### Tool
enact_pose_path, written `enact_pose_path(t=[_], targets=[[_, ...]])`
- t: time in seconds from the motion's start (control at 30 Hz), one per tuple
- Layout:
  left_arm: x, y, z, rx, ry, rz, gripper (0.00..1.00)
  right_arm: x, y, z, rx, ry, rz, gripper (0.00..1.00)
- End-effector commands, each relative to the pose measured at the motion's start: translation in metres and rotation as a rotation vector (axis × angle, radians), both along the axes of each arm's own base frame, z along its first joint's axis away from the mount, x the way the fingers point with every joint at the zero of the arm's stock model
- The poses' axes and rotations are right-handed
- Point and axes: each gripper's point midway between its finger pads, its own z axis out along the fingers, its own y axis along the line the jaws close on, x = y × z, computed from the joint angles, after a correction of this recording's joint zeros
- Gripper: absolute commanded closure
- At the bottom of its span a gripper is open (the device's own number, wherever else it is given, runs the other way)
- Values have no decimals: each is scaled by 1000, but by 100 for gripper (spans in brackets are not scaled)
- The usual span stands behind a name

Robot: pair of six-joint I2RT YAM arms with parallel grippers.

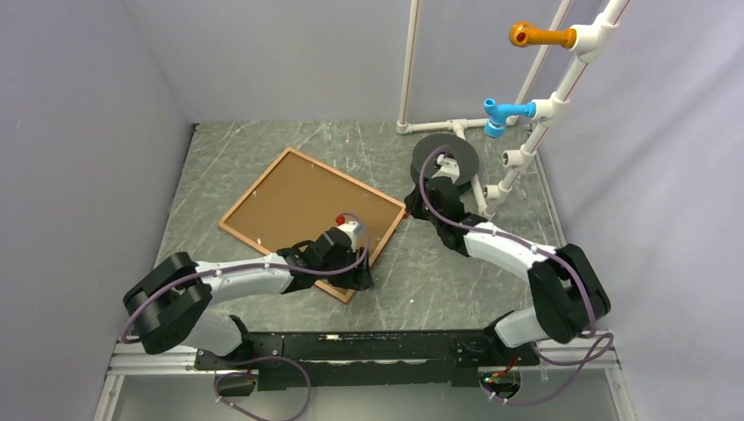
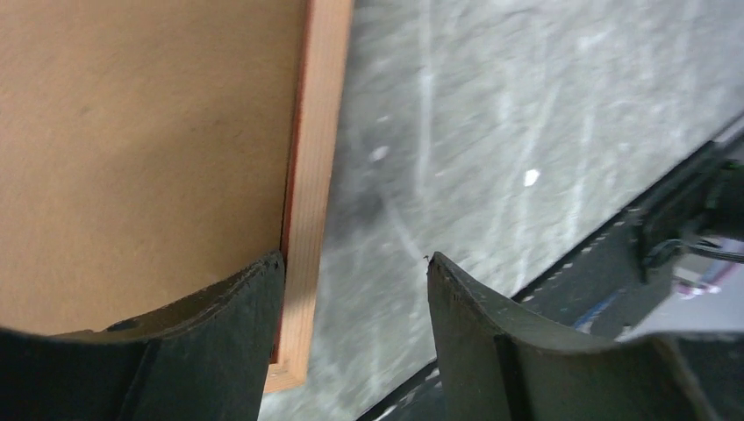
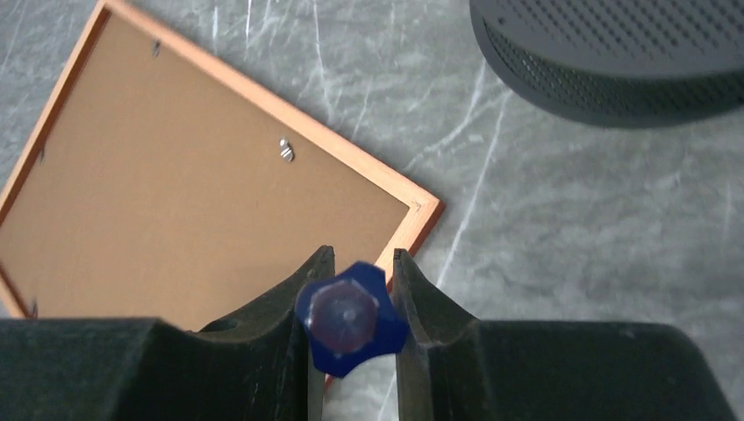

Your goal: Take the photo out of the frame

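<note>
The frame (image 1: 344,178) lies face down on the table, its brown backing panel (image 1: 298,206) up, so the photo is hidden. My left gripper (image 1: 356,277) hovers open over the frame's near right corner. In the left wrist view its jaws (image 2: 355,263) straddle the wooden rail (image 2: 316,158), one finger over the backing (image 2: 140,149), the other over bare table. My right gripper (image 1: 416,207) is by the frame's right corner, shut (image 3: 362,254) on a blue star-shaped tool handle (image 3: 351,317). A small metal clip (image 3: 286,150) sits on the backing (image 3: 175,202) near the rail (image 3: 351,160).
A dark grey perforated round object (image 1: 446,158) lies just behind the right gripper. A white pipe stand with an orange fitting (image 1: 544,35) and a blue fitting (image 1: 504,112) rises at the back right. Grey walls close in both sides. The black base rail (image 2: 667,219) runs along the near edge.
</note>
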Motion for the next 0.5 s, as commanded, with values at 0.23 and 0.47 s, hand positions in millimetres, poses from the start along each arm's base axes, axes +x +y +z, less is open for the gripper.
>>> enact_pose_path(t=[0.23, 0.47], targets=[[-19, -109, 6, -285, 235, -101, 36, 53, 1, 35, -60, -43, 38, 100], [14, -79, 28, -208, 97, -35, 35, 17, -39, 33, -245, -5, 29, 100]])
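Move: The left hand, fingers apart, is low at the near end of the face-down frame's right short rail: the near corner lies about 3 cm back, 3 cm left and 2 cm below, the frame's middle some 14 cm ahead and 10 cm left. From the right hand, which holds the screwdriver, the frame's right corner is roughly 3 cm ahead, neither left nor right, 8 cm below; the spool stands 13 cm ahead, 7 cm right. With one fingertip at the inner side of the short rail near its close corner, the left hand drags the frame about 10 cm to the right, rising only slightly, tilting some 15 degrees and stopping with its fingers still apart. The right hand, keeping its grip on the screwdriver, reaches forward about 4 cm by the frame's right corner, then eases off to the right and up a little. ##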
